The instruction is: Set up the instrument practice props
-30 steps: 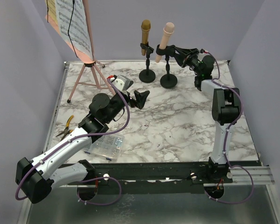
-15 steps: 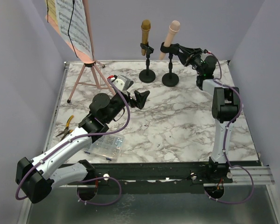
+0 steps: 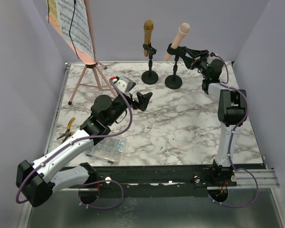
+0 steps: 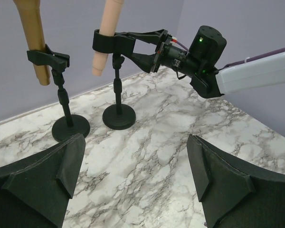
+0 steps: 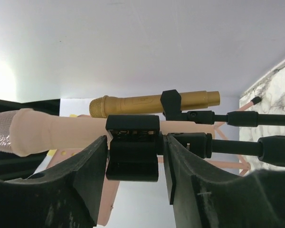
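The pink microphone (image 3: 179, 38) leans to the right in the clip (image 5: 132, 152) of the right black mic holder (image 3: 173, 81). My right gripper (image 3: 176, 49) reaches in from the right, its jaws standing on either side of that clip with a thin gap on one side, so it is open. The gold microphone (image 3: 147, 31) stands upright in the left mic holder (image 3: 150, 77). My left gripper (image 3: 141, 100) hovers open over the marble, holding nothing, facing both holders. The pink music rack (image 3: 96, 71) stands at the back left with sheet-music pages (image 3: 76, 23) on it.
Yellow-handled pliers (image 3: 66, 129) lie at the table's left edge. A clear compartment box (image 3: 107, 149) sits near the front left, beside my left arm. Purple walls close in the back and both sides.
The pink microphone's head has swung further right in its clip and its holder has shifted slightly. My right jaws have widened around the clip. The left arm has not moved.
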You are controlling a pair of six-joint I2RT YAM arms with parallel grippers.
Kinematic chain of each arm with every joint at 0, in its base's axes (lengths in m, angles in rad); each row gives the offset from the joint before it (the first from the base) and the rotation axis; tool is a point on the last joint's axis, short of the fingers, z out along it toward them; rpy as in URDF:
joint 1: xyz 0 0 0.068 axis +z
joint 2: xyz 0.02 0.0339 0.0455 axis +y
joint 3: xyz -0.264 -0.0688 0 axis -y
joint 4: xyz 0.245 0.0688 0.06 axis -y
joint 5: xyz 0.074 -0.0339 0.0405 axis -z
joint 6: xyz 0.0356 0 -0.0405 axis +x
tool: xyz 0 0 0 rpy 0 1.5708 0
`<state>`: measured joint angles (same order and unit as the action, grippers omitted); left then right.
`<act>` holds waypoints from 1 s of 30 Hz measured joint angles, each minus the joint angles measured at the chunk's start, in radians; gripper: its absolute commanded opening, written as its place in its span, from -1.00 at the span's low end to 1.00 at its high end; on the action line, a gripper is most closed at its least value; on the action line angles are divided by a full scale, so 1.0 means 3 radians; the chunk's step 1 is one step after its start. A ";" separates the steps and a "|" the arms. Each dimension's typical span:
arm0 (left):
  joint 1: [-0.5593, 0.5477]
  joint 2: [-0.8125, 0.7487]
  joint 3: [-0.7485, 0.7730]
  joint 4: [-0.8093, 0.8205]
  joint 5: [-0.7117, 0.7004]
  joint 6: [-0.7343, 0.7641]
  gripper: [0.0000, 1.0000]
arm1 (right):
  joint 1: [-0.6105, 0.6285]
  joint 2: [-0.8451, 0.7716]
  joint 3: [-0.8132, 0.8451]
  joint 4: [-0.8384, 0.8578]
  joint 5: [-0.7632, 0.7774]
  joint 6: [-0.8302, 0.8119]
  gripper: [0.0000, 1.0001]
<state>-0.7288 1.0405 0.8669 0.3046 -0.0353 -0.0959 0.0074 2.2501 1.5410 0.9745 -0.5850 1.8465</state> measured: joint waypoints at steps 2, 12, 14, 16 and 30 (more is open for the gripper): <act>0.0000 0.0000 0.0000 0.0000 0.0000 0.0000 0.91 | -0.0036 -0.0062 -0.0053 -0.0086 -0.0009 -0.0078 0.31; 0.0000 -0.0001 0.0000 0.0000 0.0000 -0.0001 0.91 | -0.0256 -0.0739 -0.0543 -0.0989 -0.0066 -0.0834 0.89; 0.0000 -0.0001 0.0000 0.0000 0.0000 -0.0001 0.91 | -0.0340 -0.0982 -0.0660 -0.1326 -0.0079 -0.1132 0.95; 0.0000 -0.0001 0.0000 -0.0001 0.0000 -0.0001 0.92 | -0.0427 -0.1261 -0.0763 -0.1765 -0.0055 -0.1530 0.97; 0.0001 -0.0476 0.0018 -0.0198 -0.0413 0.0117 0.97 | -0.0331 -0.4031 -0.1495 -0.4697 0.0632 -0.4617 1.00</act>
<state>-0.7284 0.8978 0.8722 0.2451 -0.1593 -0.0608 -0.0917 1.0409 1.0924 -0.4347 -0.3954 0.4614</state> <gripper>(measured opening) 0.981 0.989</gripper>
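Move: Right at the right hand's fingertips sits the clip of the pink microphone's stand, only about 2 cm ahead and 2 cm left, with the pink microphone in it, its middle some 3 cm ahead, 2 cm left and 3 cm above. The gold microphone stands roughly 15 cm left, 5 cm farther out and 4 cm higher than the hand. From the left hand the clip is about 31 cm ahead, 17 cm right and a little below. Opening wide, the right hand's fingers let go of the clip while the hand draws off to the right, about 10 cm, then sweeps back towards its base, about 26 cm in all and ever faster, rolling nearly 70 degrees with its left side going down. Near the end the empty left hand starts left and up, some 4 cm each. ##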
